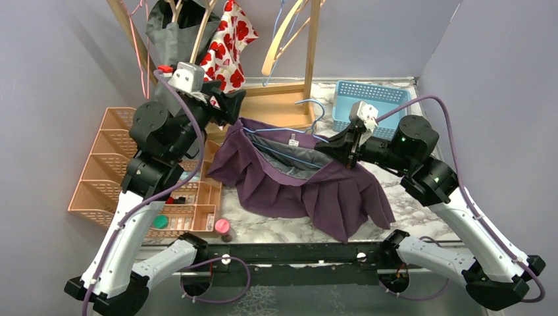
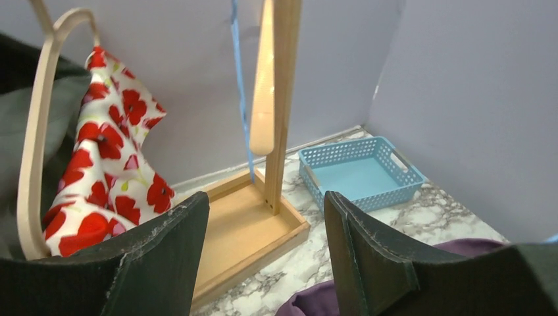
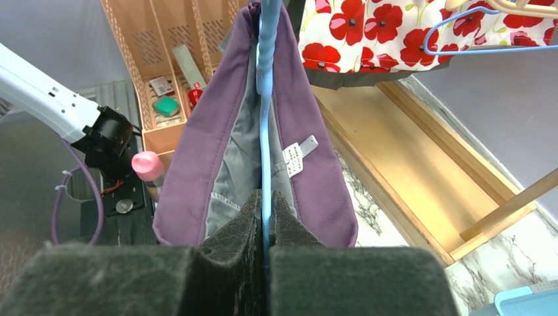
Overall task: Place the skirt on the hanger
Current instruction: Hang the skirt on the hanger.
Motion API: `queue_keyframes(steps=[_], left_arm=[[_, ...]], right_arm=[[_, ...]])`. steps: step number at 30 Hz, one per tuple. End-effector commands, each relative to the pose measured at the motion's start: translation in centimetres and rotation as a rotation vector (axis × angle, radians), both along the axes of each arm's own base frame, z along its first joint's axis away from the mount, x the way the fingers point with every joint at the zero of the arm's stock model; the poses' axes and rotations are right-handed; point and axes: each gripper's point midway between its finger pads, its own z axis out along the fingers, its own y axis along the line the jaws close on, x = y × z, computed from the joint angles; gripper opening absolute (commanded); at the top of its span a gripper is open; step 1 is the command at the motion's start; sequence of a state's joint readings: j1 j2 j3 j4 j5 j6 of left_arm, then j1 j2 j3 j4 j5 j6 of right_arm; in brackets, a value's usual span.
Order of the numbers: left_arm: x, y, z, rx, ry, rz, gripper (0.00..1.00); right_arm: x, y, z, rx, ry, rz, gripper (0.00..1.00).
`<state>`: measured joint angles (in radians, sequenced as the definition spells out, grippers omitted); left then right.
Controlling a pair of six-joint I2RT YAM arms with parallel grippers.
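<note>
The purple pleated skirt point(image 1: 309, 187) hangs in the air above the marble table, its grey-lined waistband open. A thin blue wire hanger point(image 1: 284, 150) runs inside the waistband, with its hook toward the rack. My right gripper point(image 1: 349, 150) is shut on the hanger at the skirt's right end. In the right wrist view the hanger wire point(image 3: 265, 125) is pinched between the pads of the right gripper point(image 3: 266, 197), with the skirt point(image 3: 197, 158) draped over it. My left gripper point(image 1: 227, 105) hovers open over the skirt's far left corner. The left gripper point(image 2: 266, 217) holds nothing, and the skirt's edge point(image 2: 316, 299) shows below it.
A wooden clothes rack point(image 1: 309, 46) with a tray base point(image 2: 243, 224) stands behind, holding a red floral garment point(image 1: 227, 46) and wooden hangers. A blue basket point(image 1: 372, 99) sits at the back right. A peach organizer point(image 1: 105, 171) and a pink-capped bottle point(image 1: 222, 227) are at the left.
</note>
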<state>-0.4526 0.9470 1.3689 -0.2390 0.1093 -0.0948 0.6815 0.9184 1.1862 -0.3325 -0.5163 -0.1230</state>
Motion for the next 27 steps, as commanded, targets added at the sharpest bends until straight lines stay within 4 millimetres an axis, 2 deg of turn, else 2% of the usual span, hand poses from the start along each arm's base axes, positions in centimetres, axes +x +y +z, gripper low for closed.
queue_keyframes(steps=[1,4,6,15,20,23,27], left_arm=[[1.0,2.5,-2.1,-0.061,0.146,0.158,0.67],[0.7,2.5,-4.1,-0.041,0.232,0.159,0.67],[0.5,1.7,-5.1,-0.032,0.284,0.118,0.67],[-0.6,-1.6,-6.6,-0.014,0.386,-0.063,0.67],[-0.4,-1.3,-7.9,0.003,0.428,-0.04,0.64],[-0.5,-1.0,-8.0,0.006,0.43,-0.023,0.6],[-0.4,-0.8,-8.1,0.017,0.428,-0.012,0.36]], right_arm=[[-0.1,-0.3,3.0,0.075,-0.081,-0.016,0.01],[0.0,-0.2,2.9,0.076,-0.078,-0.018,0.01],[0.0,-0.2,3.1,0.078,-0.082,-0.018,0.01],[0.2,-0.1,3.2,0.075,-0.081,-0.021,0.01],[0.3,-0.1,3.4,0.08,-0.084,-0.023,0.01],[0.4,0.0,3.5,0.08,-0.084,-0.023,0.01],[0.4,0.0,3.5,0.082,-0.085,-0.025,0.01]])
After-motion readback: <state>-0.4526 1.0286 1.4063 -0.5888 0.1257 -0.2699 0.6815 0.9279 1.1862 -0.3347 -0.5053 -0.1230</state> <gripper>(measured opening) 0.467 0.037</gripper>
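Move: The left corner of the purple skirt's waistband, with the hanger's end in it, lies about 10 cm below my open left hand, 1 cm ahead and 1 cm to the right. From that hand, the blue hook is roughly 17 cm right and 4 cm ahead, 10 cm down. The flowered skirt hangs some 13 cm ahead, 2 cm left and 3 cm lower. From my right hand, the corner is around 20 cm left and 6 cm ahead, at its own height. I sink my left hand about 9 cm, almost straight down onto the waistband's left corner, tipping the fingers down some 25 degrees as I go. As the descent eases out I begin narrowing the open fingers around the purple cloth, still well short of shut. My right hand stays put and keeps its pinch on the hanger's right end and the waistband there. ##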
